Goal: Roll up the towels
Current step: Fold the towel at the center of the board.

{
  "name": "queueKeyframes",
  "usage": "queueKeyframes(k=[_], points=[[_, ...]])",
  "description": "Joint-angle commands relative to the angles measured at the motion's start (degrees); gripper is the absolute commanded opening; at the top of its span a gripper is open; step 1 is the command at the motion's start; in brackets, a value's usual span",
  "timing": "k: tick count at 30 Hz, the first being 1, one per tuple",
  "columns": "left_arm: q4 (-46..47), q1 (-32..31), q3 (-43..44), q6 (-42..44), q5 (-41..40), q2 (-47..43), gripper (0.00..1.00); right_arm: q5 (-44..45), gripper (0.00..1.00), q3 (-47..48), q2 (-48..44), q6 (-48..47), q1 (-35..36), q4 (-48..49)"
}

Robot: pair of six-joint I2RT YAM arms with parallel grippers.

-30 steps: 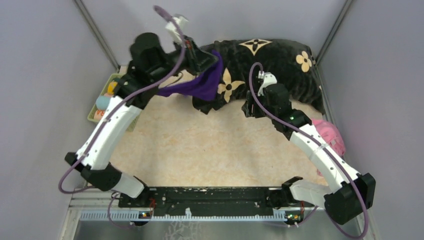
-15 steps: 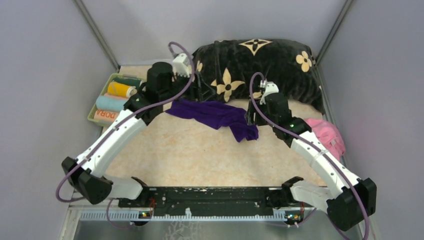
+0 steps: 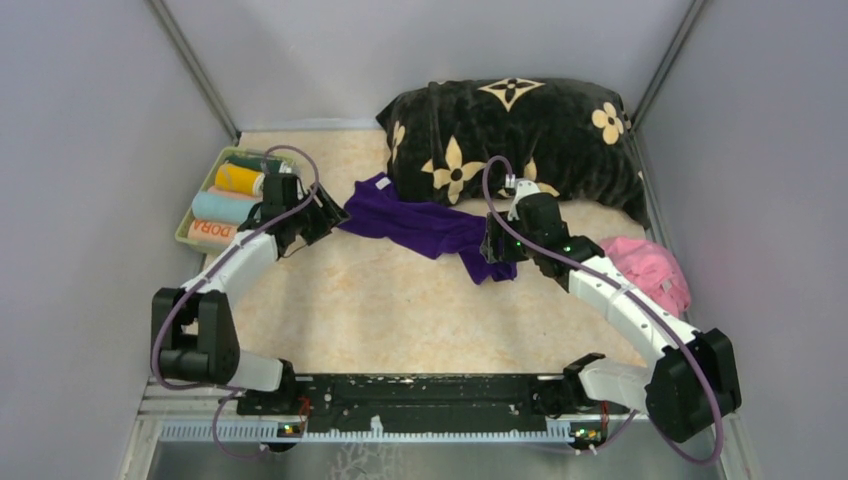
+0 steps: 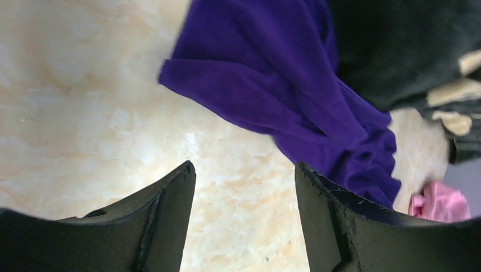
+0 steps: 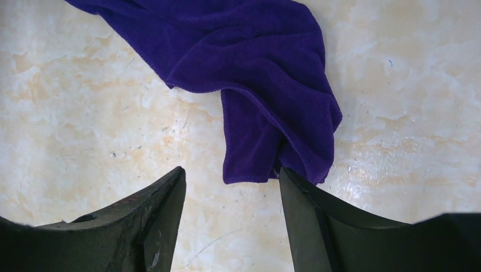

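Observation:
A dark purple towel [image 3: 420,225] lies crumpled and unrolled on the marbled table, in front of the cushion. My left gripper [image 3: 325,215] stands open just left of its left end, with bare table between the fingers [image 4: 244,167] and the purple towel [image 4: 272,73] ahead of them. My right gripper [image 3: 497,248] is open at the towel's right end. In the right wrist view one corner of the purple towel [image 5: 255,62] reaches the tip of the right finger [image 5: 300,198]; the right gripper [image 5: 231,170] holds nothing. A pink towel [image 3: 655,270] lies bunched at the right.
A big black plush cushion [image 3: 520,125] with beige flowers fills the back. A green tray [image 3: 183,232] at the left holds rolled towels: yellow [image 3: 238,178], light blue [image 3: 218,207] and orange "DORA" [image 3: 212,232]. Grey walls close in on both sides.
The left gripper held the purple towel up in the air, then opened; the towel now lies on the table. The left arm drew back to the left. The right gripper shifted slightly nearer.

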Motion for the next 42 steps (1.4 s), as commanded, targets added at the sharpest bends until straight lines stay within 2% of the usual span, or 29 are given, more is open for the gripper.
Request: queueKeyframes(k=[1, 15, 19, 28, 35, 42], points=[[12.7, 2.5, -3.1, -6.4, -2.7, 3.6, 0.70, -1.3, 0.62, -0.9, -0.2, 0.0, 0.0, 5.2], [27.0, 6.6, -5.5, -11.0, -1.0, 18.6, 0.62, -2.4, 0.63, -3.1, 0.4, -1.3, 0.0, 8.6], [29.4, 6.6, -5.4, -11.8, 2.0, 20.3, 0.55, -1.8, 0.63, -3.2, 0.5, -1.6, 0.0, 8.4], [32.1, 6.5, -5.9, -12.2, 2.5, 19.3, 0.29, -1.4, 0.63, -3.3, 0.2, -1.7, 0.0, 8.0], [28.9, 6.6, -7.3, -11.1, 0.0, 13.8, 0.01, -0.7, 0.63, -3.2, -0.2, -1.1, 0.0, 7.1], [8.6, 6.9, -1.0, -4.6, -7.8, 3.9, 0.00, 2.1, 0.63, -2.5, 3.0, 0.0, 0.0, 4.8]])
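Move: The purple towel's left corner lies about 6 cm ahead of the left gripper, 3 cm to its left and 9 cm below. The towel's rumpled right end is some 27 cm to this gripper's right and 2 cm nearer the base. The basket's middle sits roughly 23 cm left and 10 cm ahead, the black pillow's 31 cm right and 22 cm ahead. From the right gripper, the towel's left corner is about 31 cm left, 13 cm ahead and 10 cm down. Bring the open left gripper down about 9 cm while reaching forward and a little left, turning it some 13 degrees counter-clockwise, onto the purple towel's left corner. Near the board, ease slightly forward as the fingers close fully and pinch the corner, then raise it about 5 cm, drawing slightly back. ##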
